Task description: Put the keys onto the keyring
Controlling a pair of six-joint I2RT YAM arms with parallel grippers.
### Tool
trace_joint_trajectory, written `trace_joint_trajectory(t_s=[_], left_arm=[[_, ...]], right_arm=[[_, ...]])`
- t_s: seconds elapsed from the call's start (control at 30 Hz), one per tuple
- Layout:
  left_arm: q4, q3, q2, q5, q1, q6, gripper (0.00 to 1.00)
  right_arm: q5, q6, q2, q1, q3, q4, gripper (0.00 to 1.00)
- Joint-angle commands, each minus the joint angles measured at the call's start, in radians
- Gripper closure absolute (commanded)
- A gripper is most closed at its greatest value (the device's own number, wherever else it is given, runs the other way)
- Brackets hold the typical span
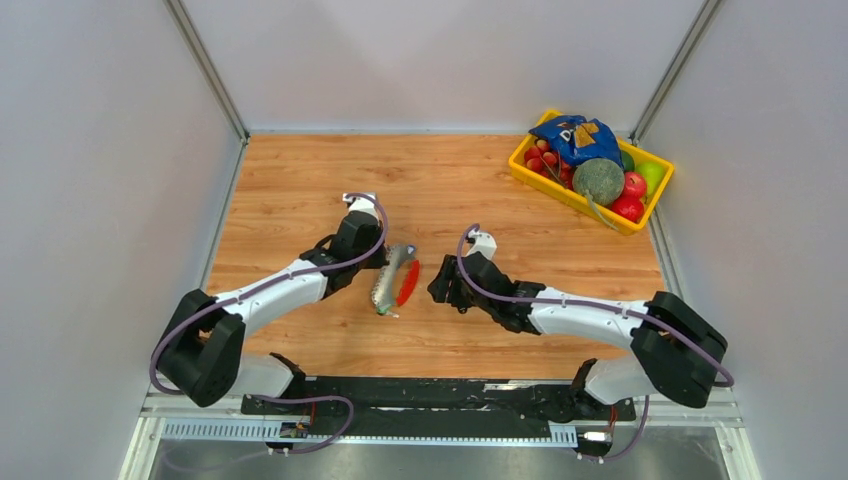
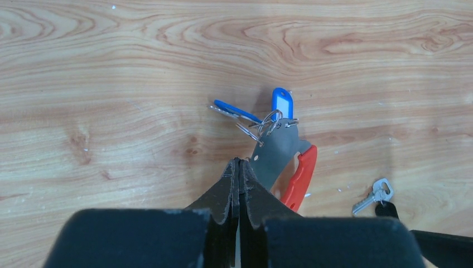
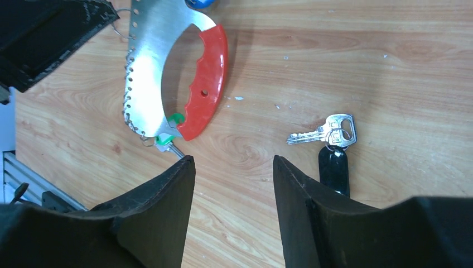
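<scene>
The keyring (image 3: 146, 67) is a flat curved silver plate with holes along its edge and a red grip (image 3: 203, 84). It lies between the arms (image 1: 392, 275). Two blue tags (image 2: 283, 103) hang on small wire rings at its far end, and a green-headed key (image 3: 165, 139) at its near end. A loose silver key (image 3: 318, 134) with a black fob (image 3: 333, 167) lies on the wood to the right. My left gripper (image 2: 239, 162) is shut, its tips against the plate's edge with nothing visible between them. My right gripper (image 3: 234, 162) is open over bare wood, between the plate and the loose key.
A yellow bin (image 1: 520, 165) holding fruit and a blue bag stands at the back right corner. Grey walls close in the table on the left, right and back. The black rail with the arm bases runs along the near edge (image 1: 440, 395).
</scene>
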Motion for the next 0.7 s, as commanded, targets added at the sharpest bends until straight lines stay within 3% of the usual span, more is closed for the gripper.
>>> trace_joint_trajectory(t_s=[0.0, 0.23, 0.67], left_arm=[[-0.031, 0.057, -0.064, 0.036, 0.004, 0.018, 1.00], [-0.071, 0.094, -0.172, 0.133, -0.002, -0.016, 1.00], [-0.173, 0.181, -0.306, 0.280, -0.031, 0.127, 1.00]], right_arm=[[0.027, -0.057, -0.083, 0.005, 0.021, -0.008, 0.44], [-0.025, -0.199, -0.159, 0.005, 0.073, -0.069, 0.43], [-0.166, -0.557, -0.301, 0.031, 0.251, -0.211, 0.42]])
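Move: The keyring, tilted and partly off the table, hangs by a rim ring at the shut left fingers, its middle roughly 3 cm back, 2 cm right and 4 cm below the left hand. The blue-tagged keys at its far end are about 4 cm ahead, 3 cm right and 3 cm below that hand; the loose key with black fob lies 6 cm back, 12 cm right, 7 cm down. From the open, empty right hand the keyring is some 4 cm ahead and 7 cm left. The keyring's ring comes free of the left fingers, which stay shut while that hand climbs about 12 cm, drifting left and back, and turns some 20 degrees, clockwise with the fingertips tipping up. The right hand, still half open and empty, rises about 11 cm away from the loose key, tilting its tips up and turning roughly 20 degrees counter-clockwise. ##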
